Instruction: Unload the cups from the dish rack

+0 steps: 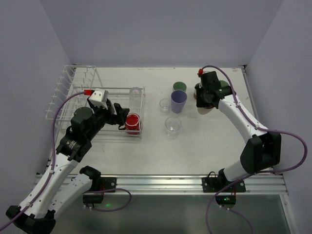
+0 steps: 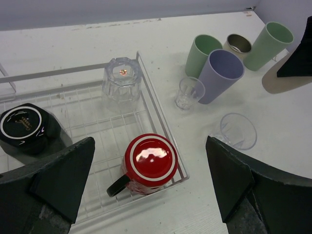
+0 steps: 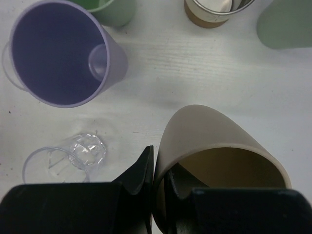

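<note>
The white wire dish rack (image 1: 73,92) (image 2: 161,117) stands at the left. In its basket a red mug (image 1: 132,122) (image 2: 148,163), a clear glass (image 1: 136,92) (image 2: 122,78) and a black cup (image 2: 27,127) sit upside down. My left gripper (image 1: 119,114) (image 2: 150,146) hangs open above the red mug and touches nothing. At the right my right gripper (image 1: 204,100) (image 3: 161,170) is shut on the wall of a beige cup (image 1: 204,108) (image 3: 214,131), one finger inside and one outside, and holds it tilted above the table.
On the table right of the rack stand a lavender cup (image 1: 179,101) (image 3: 58,48), a mint green cup (image 1: 179,87) (image 2: 202,53), two clear plastic cups (image 1: 173,126) (image 1: 165,105), a brown cup (image 2: 239,45) (image 3: 214,12) and another mint cup (image 2: 268,45). Walls enclose the table.
</note>
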Controlling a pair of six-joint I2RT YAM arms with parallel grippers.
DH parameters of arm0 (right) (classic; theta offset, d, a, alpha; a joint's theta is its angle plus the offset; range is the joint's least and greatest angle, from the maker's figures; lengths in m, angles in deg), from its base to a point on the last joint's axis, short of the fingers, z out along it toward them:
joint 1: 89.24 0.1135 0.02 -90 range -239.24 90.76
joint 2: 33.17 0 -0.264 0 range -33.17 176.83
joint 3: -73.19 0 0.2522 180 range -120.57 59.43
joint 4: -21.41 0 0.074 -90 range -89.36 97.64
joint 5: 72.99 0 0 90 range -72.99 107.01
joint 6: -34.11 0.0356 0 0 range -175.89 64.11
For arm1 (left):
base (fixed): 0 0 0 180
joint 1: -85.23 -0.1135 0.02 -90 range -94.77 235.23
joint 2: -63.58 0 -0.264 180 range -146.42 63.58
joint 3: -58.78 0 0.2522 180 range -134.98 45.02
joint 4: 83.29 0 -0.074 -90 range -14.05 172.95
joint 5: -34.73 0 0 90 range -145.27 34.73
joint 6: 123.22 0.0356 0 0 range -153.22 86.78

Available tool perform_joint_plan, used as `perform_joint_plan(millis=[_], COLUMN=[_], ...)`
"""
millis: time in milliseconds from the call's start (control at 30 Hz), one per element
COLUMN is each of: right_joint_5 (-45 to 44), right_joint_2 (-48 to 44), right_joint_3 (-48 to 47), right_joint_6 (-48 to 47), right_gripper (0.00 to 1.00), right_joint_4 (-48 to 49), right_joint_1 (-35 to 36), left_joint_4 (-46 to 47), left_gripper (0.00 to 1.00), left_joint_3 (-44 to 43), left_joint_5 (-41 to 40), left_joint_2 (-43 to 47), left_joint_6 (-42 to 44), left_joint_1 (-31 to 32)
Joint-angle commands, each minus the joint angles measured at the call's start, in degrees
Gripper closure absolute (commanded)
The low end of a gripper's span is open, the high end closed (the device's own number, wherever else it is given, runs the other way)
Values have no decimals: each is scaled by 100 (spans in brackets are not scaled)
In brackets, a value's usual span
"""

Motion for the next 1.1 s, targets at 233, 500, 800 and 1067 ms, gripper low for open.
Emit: perform_joint_plan(millis=[233, 500, 800, 1067], right_joint_5=[459, 274, 310, 485], right_joint_2=[767, 1286, 1137, -163], right_joint_3=[387, 387, 440, 852], right_joint_6=[302, 338, 373, 505], right_gripper=[100, 88, 59, 40], right_joint_4=[1295, 1629, 1726, 1972], right_joint_1=[-51, -7, 99, 213], left_joint_4=[23, -82, -161, -293], left_gripper=[0, 0, 0, 0], left_joint_3=[19, -7, -87, -350], left_joint_5=[-41, -234, -427, -559], left_joint_2=[-213, -415, -714, -1346], left_joint_6=[127, 136, 136, 48], left_joint_1=[12, -6, -49, -49])
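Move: The beige cup, its wall still pinched by the right fingers, is going to bare table about 3 cm ahead of that hand and 1 cm right, some 18 cm below. The purple cup stands roughly 8 cm ahead and 9 cm left of the hand, the steel cup about 14 cm ahead and 4 cm right. For the open left hand, the red mug lies about 7 cm ahead, 3 cm right and 21 cm down, with the black cup some 10 cm beyond and 14 cm left of it. Down about 9 cm, easing forward and left, the right hand lowers the beige cup to the table beside the purple cup, then spreads its fingers to about half open to let go and lifts some 3 cm. Meanwhile the left hand, fingers wide, sinks about 6 cm and a little forward towards the red mug, tipping about 10 degrees further down. ##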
